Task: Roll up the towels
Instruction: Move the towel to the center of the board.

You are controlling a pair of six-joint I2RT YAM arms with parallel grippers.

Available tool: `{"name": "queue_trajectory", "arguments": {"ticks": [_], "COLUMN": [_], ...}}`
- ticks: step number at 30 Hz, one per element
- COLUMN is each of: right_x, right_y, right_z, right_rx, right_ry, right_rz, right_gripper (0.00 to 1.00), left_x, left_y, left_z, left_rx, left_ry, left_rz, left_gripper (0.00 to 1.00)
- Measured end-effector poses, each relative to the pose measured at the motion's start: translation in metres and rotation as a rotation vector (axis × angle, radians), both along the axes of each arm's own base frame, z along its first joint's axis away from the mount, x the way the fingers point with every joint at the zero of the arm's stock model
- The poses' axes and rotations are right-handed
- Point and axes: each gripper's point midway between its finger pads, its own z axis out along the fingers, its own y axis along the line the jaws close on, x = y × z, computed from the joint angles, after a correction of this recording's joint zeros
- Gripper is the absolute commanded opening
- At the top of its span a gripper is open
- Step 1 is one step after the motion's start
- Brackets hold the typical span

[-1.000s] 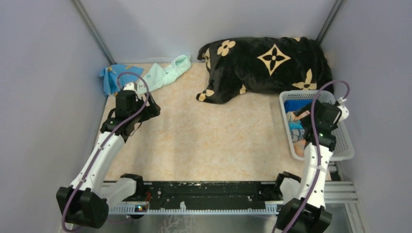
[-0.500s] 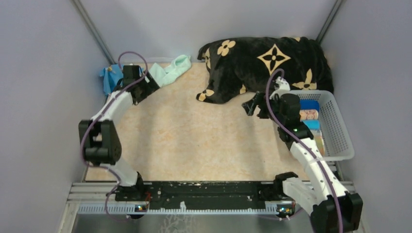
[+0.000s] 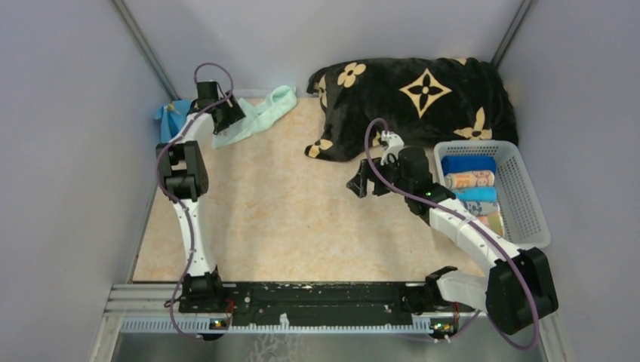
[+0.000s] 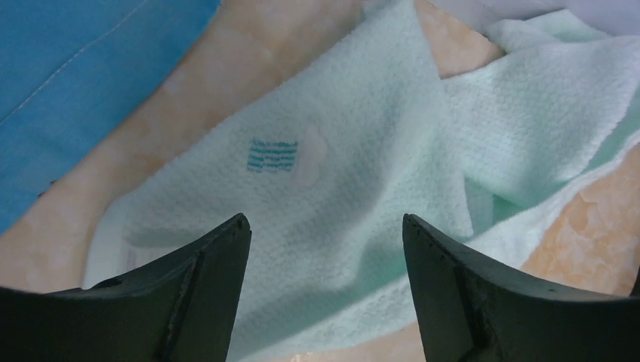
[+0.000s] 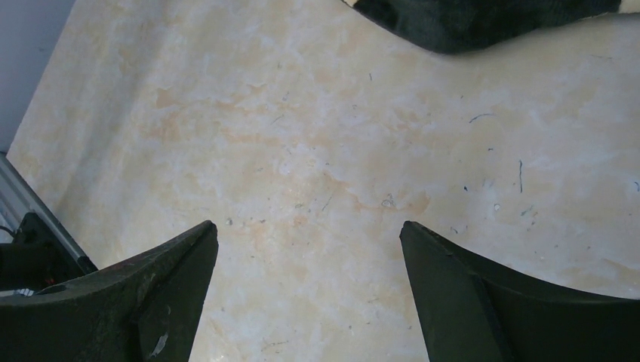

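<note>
A crumpled mint green towel (image 3: 264,115) lies at the back left of the table, and it fills the left wrist view (image 4: 362,151). A blue towel (image 3: 167,118) lies beside it against the left wall (image 4: 75,60). My left gripper (image 3: 226,121) hovers low over the mint towel's near end, open, its fingers (image 4: 324,222) on either side of a fold and holding nothing. My right gripper (image 3: 361,185) hangs open over bare tabletop (image 5: 309,226), empty. Rolled towels, blue (image 3: 468,164), orange (image 3: 469,179) and grey-blue (image 3: 477,194), lie in the basket.
A white mesh basket (image 3: 490,145) stands at the right edge. A big black blanket (image 3: 423,98) with beige flowers is heaped at the back right, and its edge shows in the right wrist view (image 5: 483,19). Grey walls close three sides.
The left arm has stretched further back, onto the mint towel. The right arm has swung left, away from the basket, out over the table's middle.
</note>
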Motion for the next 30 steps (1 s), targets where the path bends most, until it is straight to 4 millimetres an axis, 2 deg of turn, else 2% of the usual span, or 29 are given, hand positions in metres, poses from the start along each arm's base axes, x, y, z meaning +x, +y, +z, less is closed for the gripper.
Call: {"name": "queue_trajectory", "arguments": {"ticks": [2,5,9,13,16,17,23,25,28,30], "right_x": [0.0,0.0,-0.003,-0.008,-0.012,-0.013,-0.022,-0.025,-0.031,-0.036], "right_y": [0.004,0.008,0.014,0.018,0.018,0.019,0.026,0.026,0.026,0.027], "right_z": [-0.006,-0.011,-0.011,-0.017,-0.023,-0.023,-0.03,-0.034,-0.043,-0.049], "right_rx": [-0.006,-0.011,-0.01,-0.017,-0.028,-0.031,-0.054,-0.063,-0.082,-0.097], "right_ry": [0.011,0.023,0.017,0.023,0.036,0.036,0.045,0.05,0.067,0.085], "right_rz": [0.015,0.026,0.044,0.057,0.06,0.061,0.076,0.075,0.074,0.075], "right_gripper": [0.91,0.91,0.91,0.91,0.91,0.91,0.91,0.91,0.9,0.88], "left_x": [0.007,0.0,-0.035,-0.1,-0.164,-0.185,-0.309,-0.344,-0.379,-0.387], "left_y": [-0.001,-0.008,-0.023,-0.051,-0.09,-0.107,-0.243,-0.271,-0.29,-0.288], "left_z": [-0.011,-0.02,-0.022,-0.024,-0.026,-0.027,-0.03,-0.03,-0.027,-0.021], "left_rx": [-0.015,-0.055,-0.163,-0.295,-0.376,-0.392,-0.468,-0.484,-0.483,-0.47], "left_ry": [0.011,0.039,0.088,0.175,0.237,0.26,0.392,0.434,0.468,0.459], "left_rz": [-0.024,-0.044,-0.044,-0.037,-0.055,-0.072,-0.332,-0.403,-0.458,-0.461], "left_gripper": [0.79,0.78,0.76,0.76,0.76,0.77,0.79,0.8,0.82,0.83]}}
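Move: The light green towel lies right under the left hand's open fingers, its middle about 8 cm to the right, 1 cm ahead and 4 cm below. The blue towel is some 18 cm left and 3 cm back, the pillow's left corner roughly 29 cm right and 14 cm back, and the board's middle about 34 cm right and 28 cm back. From the right hand the green towel lies some 27 cm ahead, 38 cm left and 14 cm below. The left hand dips about 2 cm onto the light green towel and, with its fingers open rather than pinching, drags it fast back some 38 cm and to the right about 29 cm towards the board's middle, tipping its fingers down, dropping its left side and turning clockwise, each by some 25 degrees. The right hand, open and empty, sinks about 5 cm while easing back and left towards the side where the towel arrives. ##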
